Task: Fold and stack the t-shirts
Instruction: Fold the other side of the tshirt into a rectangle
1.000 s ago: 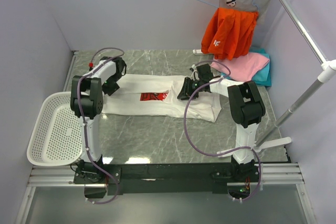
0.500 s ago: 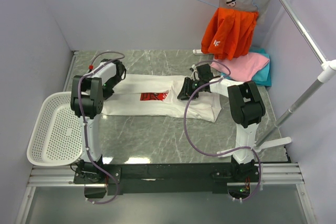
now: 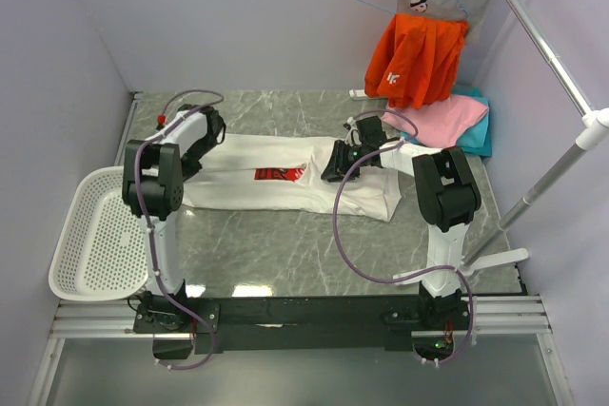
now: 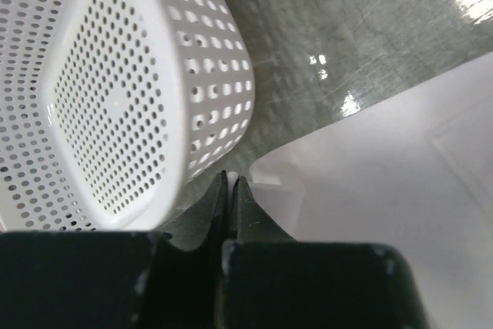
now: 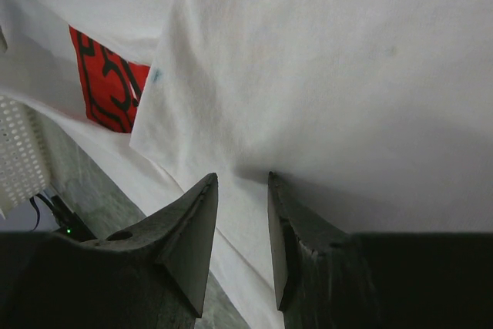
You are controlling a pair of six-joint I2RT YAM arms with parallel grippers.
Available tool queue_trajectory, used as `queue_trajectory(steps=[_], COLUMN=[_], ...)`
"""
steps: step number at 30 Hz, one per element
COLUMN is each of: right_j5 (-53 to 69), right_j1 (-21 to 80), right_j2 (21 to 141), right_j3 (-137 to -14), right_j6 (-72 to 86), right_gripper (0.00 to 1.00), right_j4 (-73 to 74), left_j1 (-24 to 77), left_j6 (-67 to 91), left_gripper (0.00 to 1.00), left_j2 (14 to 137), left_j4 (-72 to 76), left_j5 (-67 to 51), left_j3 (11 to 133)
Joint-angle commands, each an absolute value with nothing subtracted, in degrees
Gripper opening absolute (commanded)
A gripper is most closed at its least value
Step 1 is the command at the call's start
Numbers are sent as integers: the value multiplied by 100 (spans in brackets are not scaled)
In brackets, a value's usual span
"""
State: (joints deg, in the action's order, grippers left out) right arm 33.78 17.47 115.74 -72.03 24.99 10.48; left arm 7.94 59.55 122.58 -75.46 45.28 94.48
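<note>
The white t-shirt (image 3: pixel 285 183) with the red square print (image 3: pixel 279 174) lies spread across the middle of the table. My left gripper (image 3: pixel 190 164) is at the shirt's left end. In the left wrist view its jaws (image 4: pixel 229 180) are shut on a thin edge of the white cloth (image 4: pixel 385 190). My right gripper (image 3: pixel 331 171) is over the shirt's right half, open, its tips (image 5: pixel 240 182) on the white cloth (image 5: pixel 331 75) just right of the print (image 5: pixel 108 78). The pink t-shirt (image 3: pixel 445 121) lies on the teal one (image 3: pixel 481 135) at the back right.
A white perforated basket (image 3: pixel 95 235) sits at the table's left edge, close to my left gripper (image 4: pixel 115 90). An orange garment (image 3: pixel 416 59) hangs on a hanger at the back right. A slanted rack pole (image 3: pixel 547 49) and its stand are on the right.
My left arm has shifted a little to the left with the shirt's left edge in its jaws. The right arm has not moved.
</note>
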Motion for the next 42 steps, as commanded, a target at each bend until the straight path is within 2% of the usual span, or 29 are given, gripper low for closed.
queue_trajectory(steps=[1, 5, 10, 13, 15, 18, 19, 27, 33, 42], right_j5=[3489, 3507, 3568, 3560, 3551, 3516, 3524, 3463, 3393, 3252], right_j1=[1758, 1775, 1767, 1767, 1767, 1767, 1775, 1767, 1767, 1767], right_j2=[11575, 11584, 11558, 11540, 11531, 11557, 11558, 11566, 11549, 11522], right_j3=[-7295, -7312, -7277, -7277, -7286, -7295, -7304, -7321, -7330, -7383], right_j6=[2505, 2505, 2540, 2522, 2496, 2479, 2479, 2452, 2417, 2338], right_gripper=[40, 40, 40, 40, 40, 40, 40, 40, 40, 40], right_j4=[976, 976, 932, 940, 958, 984, 1002, 1037, 1090, 1213], left_j1=[765, 800, 738, 729, 703, 642, 615, 466, 799, 1441], left_j6=[5704, 5713, 5607, 5450, 5300, 5133, 5115, 5071, 4694, 4051], left_gripper=[1, 1, 1, 6, 16, 70, 99, 99, 100, 99], left_j2=[11488, 11241, 11601, 11996, 12189, 12226, 12191, 11716, 11646, 11584], left_j4=[-7857, -7849, -7857, -7857, -7858, -7866, -7858, -7849, -7393, -6680], left_j5=[4466, 4149, 4157, 4245, 4359, 4482, 4500, 4377, 3710, 2663], left_j3=[9431, 9334, 9465, 9746, 9931, 10098, 10125, 10511, 11030, 10495])
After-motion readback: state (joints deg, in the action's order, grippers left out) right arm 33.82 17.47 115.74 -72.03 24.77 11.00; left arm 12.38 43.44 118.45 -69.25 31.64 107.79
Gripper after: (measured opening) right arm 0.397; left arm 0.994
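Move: The shirt's left end, by its near corner, is already pinched in the shut left fingers; the spot on the table where it goes is some 3 cm below the left hand and 1 cm ahead. The basket's middle is about 16 cm left of that hand and 13 cm back; the red print is roughly 24 cm to its right and 3 cm ahead. From the right hand, that laying spot is about 35 cm left and 2 cm back, slightly lower. The shirt's left end, still pinched, is raised another 4 cm or so by the left hand, then lowered almost straight back to the table, where the fingers open wide and release it. The hand then climbs about 6 cm while going forward, swinging right over the shirt late on and turning some 15 degrees clockwise. The right hand stays put on the shirt's right part, fingers partly open. ##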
